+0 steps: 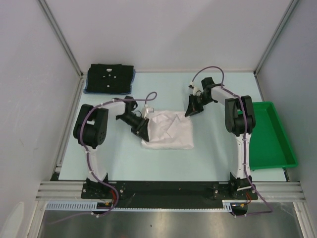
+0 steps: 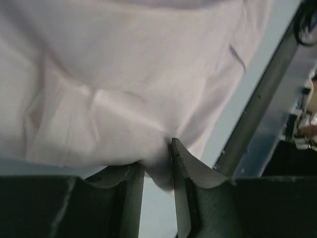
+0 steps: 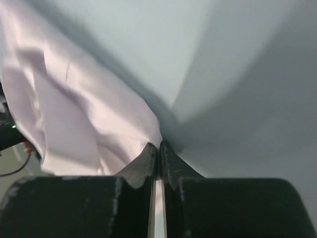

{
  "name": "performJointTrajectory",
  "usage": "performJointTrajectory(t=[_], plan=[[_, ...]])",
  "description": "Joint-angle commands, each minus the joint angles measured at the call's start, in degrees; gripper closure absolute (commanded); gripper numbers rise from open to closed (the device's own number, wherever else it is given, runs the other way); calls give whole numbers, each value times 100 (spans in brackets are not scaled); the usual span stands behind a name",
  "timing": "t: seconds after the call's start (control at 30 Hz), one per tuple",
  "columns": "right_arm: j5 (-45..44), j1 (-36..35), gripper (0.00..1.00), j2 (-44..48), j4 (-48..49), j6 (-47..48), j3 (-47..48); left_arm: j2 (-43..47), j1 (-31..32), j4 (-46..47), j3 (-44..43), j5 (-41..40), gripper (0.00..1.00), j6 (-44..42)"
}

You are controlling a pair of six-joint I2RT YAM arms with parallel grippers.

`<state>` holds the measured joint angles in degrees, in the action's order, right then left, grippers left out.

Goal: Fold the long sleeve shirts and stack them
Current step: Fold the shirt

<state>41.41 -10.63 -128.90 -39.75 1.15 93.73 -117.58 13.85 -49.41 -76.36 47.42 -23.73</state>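
A creased white long sleeve shirt (image 1: 171,130) lies folded in a rough rectangle in the middle of the table. My left gripper (image 1: 140,130) is at its left edge. In the left wrist view, that gripper (image 2: 157,159) is part open around a bunched fold of the white cloth (image 2: 124,74). My right gripper (image 1: 192,110) is at the shirt's far right corner. In the right wrist view, its jaws (image 3: 159,145) are pressed together on the tip of the white cloth (image 3: 84,124). A folded black shirt (image 1: 110,77) rests on a blue one (image 1: 89,89) at the back left.
A green plastic tray (image 1: 277,148) sits at the right edge of the table, beside the right arm. Grey walls and metal frame rails (image 1: 62,34) enclose the table on three sides. The black base bar (image 1: 163,188) runs along the near edge.
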Motion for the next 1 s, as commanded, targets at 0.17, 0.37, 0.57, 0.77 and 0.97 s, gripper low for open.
performJointTrajectory(t=[0.17, 0.37, 0.57, 0.77, 0.97], plan=[[-282, -211, 73, -488, -604, 1335, 1393, 1282, -109, 661, 1001, 330, 50, 1133], [-134, 149, 44, 364, -947, 1862, 1051, 1474, -603, 292, 262, 93, 33, 441], [534, 255, 45, 735, -1070, 2583, 673, 1168, -313, 124, -142, 83, 34, 132], [676, 176, 46, 357, -1526, 3075, 787, 772, 65, 186, -239, -259, 37, 482], [675, 193, 41, 234, -1913, 3427, 638, 684, 162, 230, -11, -839, 37, 869]])
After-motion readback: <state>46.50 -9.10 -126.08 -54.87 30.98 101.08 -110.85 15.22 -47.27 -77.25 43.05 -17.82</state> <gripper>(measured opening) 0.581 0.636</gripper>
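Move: Both hands are down at the shirt, the left fingers at its near left corner and the right ones shut on its far right corner. The shirt's middle lies about 10 cm right and 5 cm ahead of the left hand, and about 9 cm left and 7 cm back of the right. The black shirts lie some 33 cm ahead and 20 cm left of the left hand; the green tray is about 32 cm right and 9 cm back of the right hand. With the cloth at their tips, the left fingers drag the near left corner back about 7 cm while the right fingers, pinching the far corner, pull forward some 4 cm. Both then open and come free, rising about 6 cm before sinking a little; the left swings forward past its start, the right shifts right, then eases back as it turns about 20 degrees counter-clockwise. ##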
